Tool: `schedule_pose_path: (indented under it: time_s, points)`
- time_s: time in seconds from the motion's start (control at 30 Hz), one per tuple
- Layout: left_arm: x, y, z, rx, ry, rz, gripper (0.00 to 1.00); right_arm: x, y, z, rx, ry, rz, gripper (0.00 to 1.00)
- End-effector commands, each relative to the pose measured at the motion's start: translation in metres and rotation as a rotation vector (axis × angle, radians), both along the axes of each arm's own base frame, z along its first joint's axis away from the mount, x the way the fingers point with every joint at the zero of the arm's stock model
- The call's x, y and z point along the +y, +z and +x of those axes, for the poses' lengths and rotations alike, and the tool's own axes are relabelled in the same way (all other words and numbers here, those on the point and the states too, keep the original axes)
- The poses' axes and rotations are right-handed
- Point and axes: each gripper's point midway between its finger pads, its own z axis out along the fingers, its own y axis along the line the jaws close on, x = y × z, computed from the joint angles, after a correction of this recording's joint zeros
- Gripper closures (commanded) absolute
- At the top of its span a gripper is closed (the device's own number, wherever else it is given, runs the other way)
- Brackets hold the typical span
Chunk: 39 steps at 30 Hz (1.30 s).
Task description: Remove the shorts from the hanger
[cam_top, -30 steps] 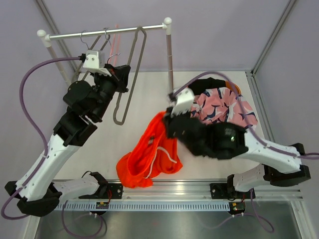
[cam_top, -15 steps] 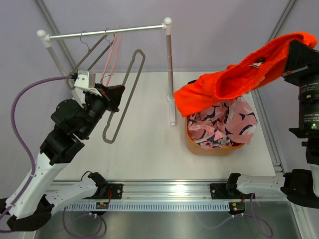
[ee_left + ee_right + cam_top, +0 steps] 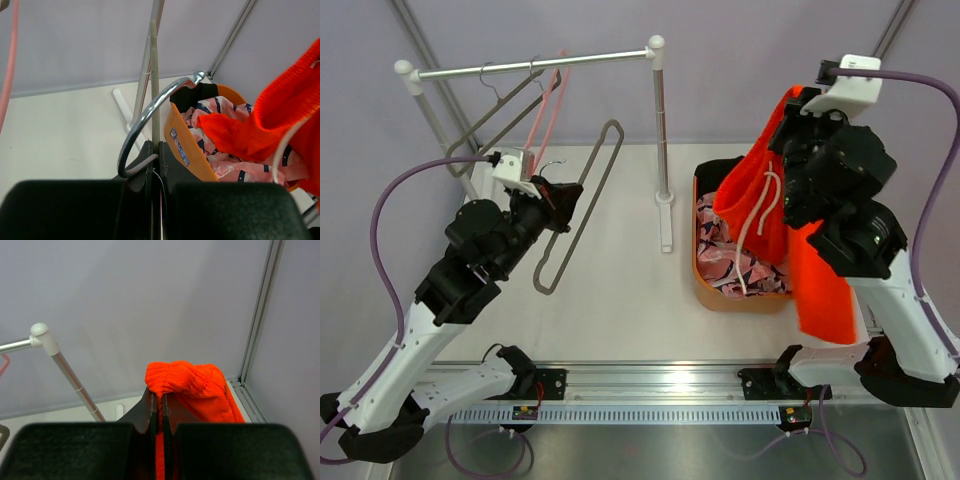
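Observation:
The bright orange shorts (image 3: pixel 763 205) hang from my right gripper (image 3: pixel 159 401), which is shut on their waistband high above the orange basket (image 3: pixel 698 262). Their white drawstring dangles over the basket, and one leg trails down past its right side. In the basket lie the pink printed shorts (image 3: pixel 718 262) and, at its far end, the black shorts (image 3: pixel 722 172). My left gripper (image 3: pixel 558 196) is shut on the neck of a bare grey hanger (image 3: pixel 549 288), held off the rail to the left of the post. The hanger's metal hook (image 3: pixel 137 127) curls up from the jaws.
A white rail (image 3: pixel 530 65) crosses the back left, with a grey wire hanger (image 3: pixel 492 108) and a pink hanger (image 3: pixel 553 105) on it. Its right post (image 3: pixel 662 130) stands between my arms. Frame uprights line the right edge.
My right gripper has lifted the orange shorts from the middle of the table and swung them up and right over the basket. The left arm has shifted the grey hanger slightly down.

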Motion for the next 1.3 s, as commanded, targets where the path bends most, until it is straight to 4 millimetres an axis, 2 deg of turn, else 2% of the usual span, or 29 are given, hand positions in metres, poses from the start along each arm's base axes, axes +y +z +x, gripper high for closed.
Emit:
schedule_pose_path:
  time_s: [0.0, 0.03, 0.07, 0.13, 0.17, 0.23, 0.3, 0.33, 0.4, 0.43, 0.5, 0.53, 0.6, 0.63, 0.67, 0.7, 0.73, 0.8, 0.83, 0.9, 0.93, 1.0, 1.1, 1.13, 1.2, 1.23, 1.27]
  points:
    - [-0.001, 0.015, -0.005, -0.043, -0.024, -0.048, 1.0, 0.004, 0.013, 0.01, -0.013, 0.07, 0.058, 1.0]
    - [-0.001, 0.014, -0.006, -0.042, -0.023, -0.047, 1.0, 0.007, 0.013, 0.018, -0.007, 0.074, 0.057, 1.0]
    - [-0.001, 0.01, -0.005, -0.036, -0.023, -0.043, 1.0, -0.004, 0.012, 0.025, -0.002, 0.038, 0.062, 1.0]
    - [-0.001, 0.008, -0.006, -0.034, -0.024, -0.037, 1.0, -0.008, 0.009, 0.034, 0.011, 0.05, 0.088, 1.0]
    - [-0.001, 0.004, -0.005, -0.028, -0.024, -0.032, 1.0, -0.026, 0.008, 0.04, 0.008, 0.012, 0.115, 1.0]
    - [-0.001, 0.0, -0.005, -0.022, -0.023, -0.025, 1.0, -0.032, 0.0, 0.048, 0.038, 0.034, 0.157, 1.0]
    - [-0.002, -0.005, -0.004, -0.017, -0.023, -0.021, 1.0, -0.044, -0.014, 0.057, 0.076, 0.007, 0.169, 1.0]
    - [-0.003, -0.006, -0.004, -0.015, -0.026, -0.021, 1.0, -0.044, -0.031, 0.063, 0.116, 0.002, 0.162, 1.0]
    - [-0.005, -0.009, -0.002, -0.01, -0.027, -0.022, 1.0, -0.04, -0.052, 0.068, 0.152, 0.028, 0.184, 1.0]
    - [-0.006, -0.01, -0.001, -0.008, -0.027, -0.021, 1.0, -0.037, -0.081, 0.067, 0.208, 0.032, 0.183, 1.0]
    - [-0.006, -0.015, 0.001, 0.006, -0.02, -0.01, 1.0, -0.029, -0.111, 0.064, 0.241, 0.064, 0.243, 1.0]
    - [-0.005, -0.016, 0.003, 0.012, -0.006, -0.008, 1.0, -0.029, -0.152, 0.056, 0.301, 0.064, 0.248, 1.0]
    - [-0.004, -0.02, 0.006, 0.025, 0.005, 0.002, 1.0, -0.023, -0.188, 0.049, 0.328, 0.087, 0.339, 1.0]
    - [-0.004, -0.021, 0.006, 0.027, 0.01, 0.004, 1.0, -0.025, -0.237, 0.037, 0.402, 0.077, 0.35, 1.0]
    - [-0.005, -0.023, 0.007, 0.031, 0.01, 0.009, 1.0, -0.021, -0.261, 0.031, 0.432, 0.084, 0.403, 1.0]
    - [-0.005, -0.023, 0.008, 0.032, 0.01, 0.01, 1.0, -0.013, -0.277, 0.029, 0.441, 0.123, 0.437, 1.0]
    - [-0.006, -0.022, 0.008, 0.033, 0.007, 0.009, 1.0, -0.013, -0.326, 0.021, 0.522, 0.105, 0.443, 1.0]
    - [-0.009, -0.022, 0.011, 0.039, 0.007, 0.01, 1.0, -0.001, -0.36, 0.019, 0.581, 0.135, 0.486, 1.0]
    - [-0.011, -0.021, 0.01, 0.041, -0.002, 0.008, 1.0, 0.002, -0.389, 0.019, 0.657, 0.125, 0.478, 1.0]
    - [-0.014, -0.018, 0.012, 0.045, -0.007, 0.001, 1.0, 0.015, -0.403, 0.023, 0.704, 0.164, 0.494, 1.0]
    - [-0.014, -0.017, 0.013, 0.043, -0.007, -0.003, 1.0, 0.019, -0.416, 0.029, 0.744, 0.157, 0.486, 1.0]
    - [-0.013, -0.013, 0.012, 0.043, -0.004, -0.011, 1.0, 0.025, -0.421, 0.041, 0.757, 0.166, 0.479, 1.0]
    - [-0.011, -0.011, 0.013, 0.054, 0.009, 0.001, 1.0, 0.043, -0.44, 0.065, 0.837, 0.191, 0.458, 1.0]
    - [-0.01, -0.012, 0.015, 0.061, 0.018, 0.01, 1.0, 0.05, -0.454, 0.077, 0.88, 0.195, 0.455, 1.0]
    - [-0.009, -0.008, 0.013, 0.062, 0.017, 0.015, 1.0, 0.066, -0.459, 0.089, 0.912, 0.247, 0.472, 1.0]
    - [-0.008, -0.006, 0.012, 0.06, 0.017, 0.013, 1.0, 0.069, -0.476, 0.091, 0.955, 0.244, 0.473, 1.0]
    - [-0.007, -0.006, 0.011, 0.063, 0.018, 0.017, 1.0, 0.076, -0.477, 0.092, 0.962, 0.274, 0.493, 1.0]
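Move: The shorts hang pinched in the right fingers; the orange basket they are bound for has its middle about 6 cm ahead, 4 cm to the right and some 49 cm below. Patterned pink cloth fills that middle, and black cloth lies about 20 cm straight ahead, 46 cm down. The rack's right post foot stands roughly 14 cm ahead, 18 cm left, 56 cm down. From the left hand the basket is about 8 cm ahead, 42 cm right, 34 cm down. The orange-red shorts, still pinched in the right hand's shut fingers, are swung a little forward and right, then carried fast down nearly 50 cm into the basket; the hand draws back as it sinks, then pushes forward and left low down, its wrist tipping steeply downward. The left hand keeps its grip on the grey hanger and sinks about 5 cm, rising slightly at the end. ##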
